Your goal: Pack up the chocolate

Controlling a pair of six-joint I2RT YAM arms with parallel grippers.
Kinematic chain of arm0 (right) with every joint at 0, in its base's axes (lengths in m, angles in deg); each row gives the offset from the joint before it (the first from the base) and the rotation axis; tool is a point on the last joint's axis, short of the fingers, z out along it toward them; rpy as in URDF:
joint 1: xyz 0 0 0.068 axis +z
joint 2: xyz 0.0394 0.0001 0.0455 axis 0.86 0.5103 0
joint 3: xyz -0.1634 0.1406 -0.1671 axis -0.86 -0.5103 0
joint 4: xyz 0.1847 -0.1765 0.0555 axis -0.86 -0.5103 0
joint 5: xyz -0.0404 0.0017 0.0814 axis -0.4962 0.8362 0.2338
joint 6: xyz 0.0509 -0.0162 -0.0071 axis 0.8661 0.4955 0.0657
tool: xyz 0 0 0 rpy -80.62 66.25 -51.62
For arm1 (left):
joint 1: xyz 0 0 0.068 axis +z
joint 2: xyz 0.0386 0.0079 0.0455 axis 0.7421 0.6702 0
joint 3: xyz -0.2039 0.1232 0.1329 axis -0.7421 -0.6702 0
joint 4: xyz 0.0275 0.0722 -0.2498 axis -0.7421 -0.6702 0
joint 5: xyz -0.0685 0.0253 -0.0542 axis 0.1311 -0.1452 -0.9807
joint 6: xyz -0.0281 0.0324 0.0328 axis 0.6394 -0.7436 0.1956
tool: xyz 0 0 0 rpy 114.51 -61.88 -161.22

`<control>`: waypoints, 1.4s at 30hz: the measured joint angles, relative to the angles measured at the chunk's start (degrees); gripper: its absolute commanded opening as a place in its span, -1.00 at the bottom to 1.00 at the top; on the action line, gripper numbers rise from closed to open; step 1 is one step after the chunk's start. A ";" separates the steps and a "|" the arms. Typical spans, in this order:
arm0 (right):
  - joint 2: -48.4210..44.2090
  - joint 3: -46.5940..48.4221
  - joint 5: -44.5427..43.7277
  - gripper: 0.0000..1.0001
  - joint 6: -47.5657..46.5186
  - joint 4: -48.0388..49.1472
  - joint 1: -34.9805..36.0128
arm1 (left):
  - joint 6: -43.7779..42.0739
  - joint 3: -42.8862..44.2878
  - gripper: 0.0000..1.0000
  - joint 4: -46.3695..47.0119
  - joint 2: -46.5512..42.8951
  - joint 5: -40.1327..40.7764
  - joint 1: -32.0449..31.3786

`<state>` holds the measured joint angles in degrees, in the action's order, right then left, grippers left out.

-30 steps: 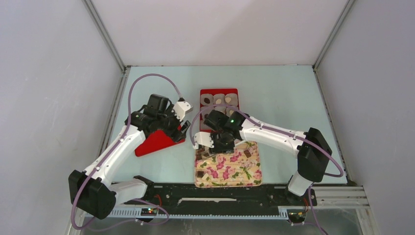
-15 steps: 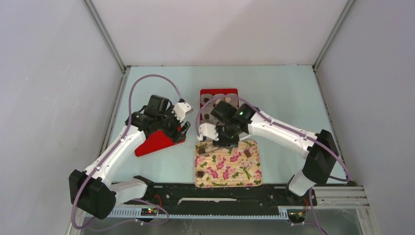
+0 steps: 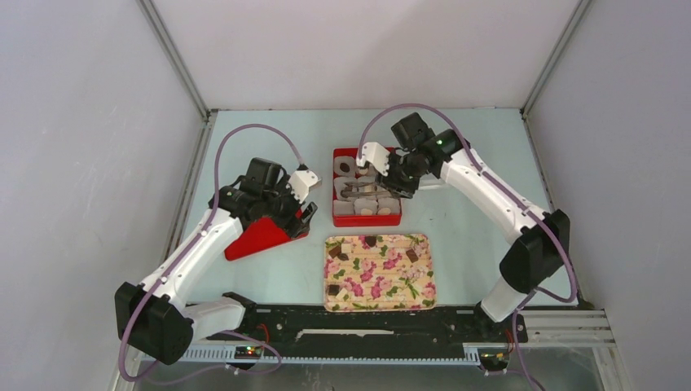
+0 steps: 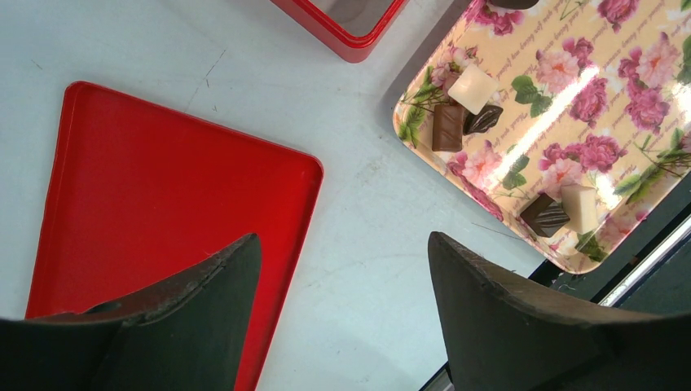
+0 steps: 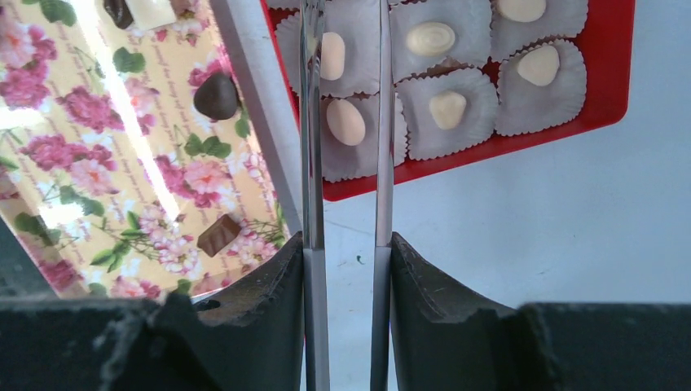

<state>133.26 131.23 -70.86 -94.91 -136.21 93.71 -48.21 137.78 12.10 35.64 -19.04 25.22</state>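
Several small dark and cream chocolates (image 3: 412, 255) lie on the floral tray (image 3: 424, 289); they also show in the left wrist view (image 4: 473, 88) and the right wrist view (image 5: 217, 95). The red box (image 3: 366, 220) holds grey paper cups with cream chocolates (image 5: 448, 108) in them. My right gripper (image 3: 389, 173) (image 5: 346, 240) is shut on metal tongs (image 5: 313, 163), whose blades reach over the box. The tong tips are out of the wrist view, so I cannot tell if they hold a piece. My left gripper (image 3: 297, 213) (image 4: 342, 244) is open and empty above the red lid (image 4: 147, 187).
The red lid (image 3: 259, 236) lies flat on the table, left of the tray. The box sits just behind the tray. Enclosure walls stand on the left, right and back. The arm bases and a black rail run along the near edge.
My right arm has swung with the tongs from the tray's far left corner back to over the red box. The left arm has not moved.
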 measured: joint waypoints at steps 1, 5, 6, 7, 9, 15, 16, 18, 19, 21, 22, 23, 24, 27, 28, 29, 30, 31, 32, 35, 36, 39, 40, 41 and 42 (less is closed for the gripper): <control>0.92 0.50 0.13 -0.51 -0.20 0.07 -0.57 | 0.00 0.00 0.61 0.00 0.00 0.00 0.00; 5.20 2.29 1.66 -0.50 -1.18 -0.26 -1.57 | 0.00 0.00 0.61 0.02 0.00 0.02 0.00; 6.45 2.80 2.19 -0.49 -1.51 -0.55 -1.68 | 0.00 0.00 0.61 0.02 0.00 0.02 0.00; 7.56 3.34 2.67 -0.49 -1.84 -0.87 -1.79 | 0.00 0.00 0.61 0.02 0.00 0.07 0.00; 9.25 3.85 3.39 -0.48 -2.47 -1.29 -1.88 | 0.00 0.00 0.61 0.02 0.00 0.13 0.00; 12.17 4.52 4.37 -0.45 -3.82 -3.56 -1.90 | -0.02 -0.26 0.61 0.15 0.00 0.37 0.00; 12.39 4.52 4.42 -0.45 -3.89 -3.80 -1.90 | -0.02 -0.35 0.61 0.15 0.00 0.48 0.00; 12.87 4.72 4.48 -0.44 -4.13 -4.35 -1.90 | -0.02 -0.42 0.62 0.13 0.00 0.57 0.00; 13.18 4.87 4.50 -0.43 -4.24 -4.59 -1.90 | -0.02 -0.42 0.61 0.17 0.00 0.55 0.00; 13.73 5.09 4.52 -0.41 -4.57 -4.83 -1.92 | -0.02 -0.42 0.61 0.17 0.00 0.57 0.00; 14.01 5.18 4.55 -0.40 -4.79 -4.98 -1.92 | -0.02 -0.42 0.61 0.15 0.00 0.57 0.00; 14.27 5.18 4.61 -0.40 -5.05 -5.11 -1.97 | -0.02 -0.42 0.61 0.15 0.00 0.57 0.00; 14.47 5.18 4.70 -0.39 -5.14 -5.27 -1.97 | -0.04 -0.42 0.62 0.17 0.00 0.57 0.00; 14.91 5.18 5.11 -0.33 -5.31 -5.70 -1.99 | -0.04 -0.63 0.61 0.26 0.00 0.59 0.00; 14.97 5.18 5.20 -0.30 -5.31 -5.81 -1.99 | -0.04 -0.76 0.61 0.26 0.00 0.61 0.00; 14.97 5.18 5.33 -0.27 -5.31 -5.84 -1.99 | -0.04 -0.96 0.61 0.33 0.00 0.63 0.00; 14.97 5.18 5.42 -0.24 -5.31 -5.81 -1.99 | -0.07 -1.07 0.61 0.31 0.00 0.68 0.00; 14.97 5.18 5.51 -0.19 -5.31 -5.81 -1.99 | -0.07 -1.09 0.61 0.33 0.00 0.79 0.00; 14.97 5.18 5.53 -0.17 -5.31 -5.79 -2.01 | -0.07 -1.09 0.61 0.35 0.00 0.83 0.00; 14.97 5.18 5.62 -0.17 -5.22 -5.70 -2.21 | -0.09 -1.09 0.61 0.37 0.00 0.94 0.00; 14.97 5.18 5.79 -0.16 -5.18 -5.68 -2.34 | -0.09 -1.09 0.61 0.39 0.00 0.94 0.00; 14.97 5.27 7.06 -0.16 -4.85 -5.66 -3.06 | -0.09 -1.09 0.62 0.39 0.00 0.96 0.00; 14.97 5.35 7.58 -0.16 -4.68 -5.62 -3.43 | -0.09 -1.09 0.61 0.42 0.00 0.96 0.00; 14.97 5.51 7.96 -0.16 -4.55 -5.62 -3.69 | -0.09 -1.09 0.61 0.42 0.00 0.96 0.00; 14.97 5.70 8.46 -0.16 -4.35 -5.57 -4.07 | -0.09 -1.09 0.62 0.42 0.02 0.96 0.00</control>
<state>148.23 136.93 -62.40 -99.26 -141.78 89.64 -48.29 136.69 12.51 35.66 -18.08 25.22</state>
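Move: The right hand grips steel tongs reaching to its left. The empty near-left paper cup of the red box lies about 14 cm left of the hand, some 1 cm ahead and 16 cm below. At the same depth, the near-middle cup with a chocolate is about 8 cm left and 1 cm ahead. The middle-left cup, with a dark chocolate, sits 6 cm beyond the target. For the left hand, the target cup is some 10 cm right, 7 cm ahead, 13 cm below. Keeping hold of the tongs, the right hand brings their tips down to the near-left cup, sinking about 7 cm after a short forward nudge while the wrist tips the fingers some 15 degrees back towards the base. There it pauses, slackens its squeeze so the tongs spread a little, and barely starts to rise. ##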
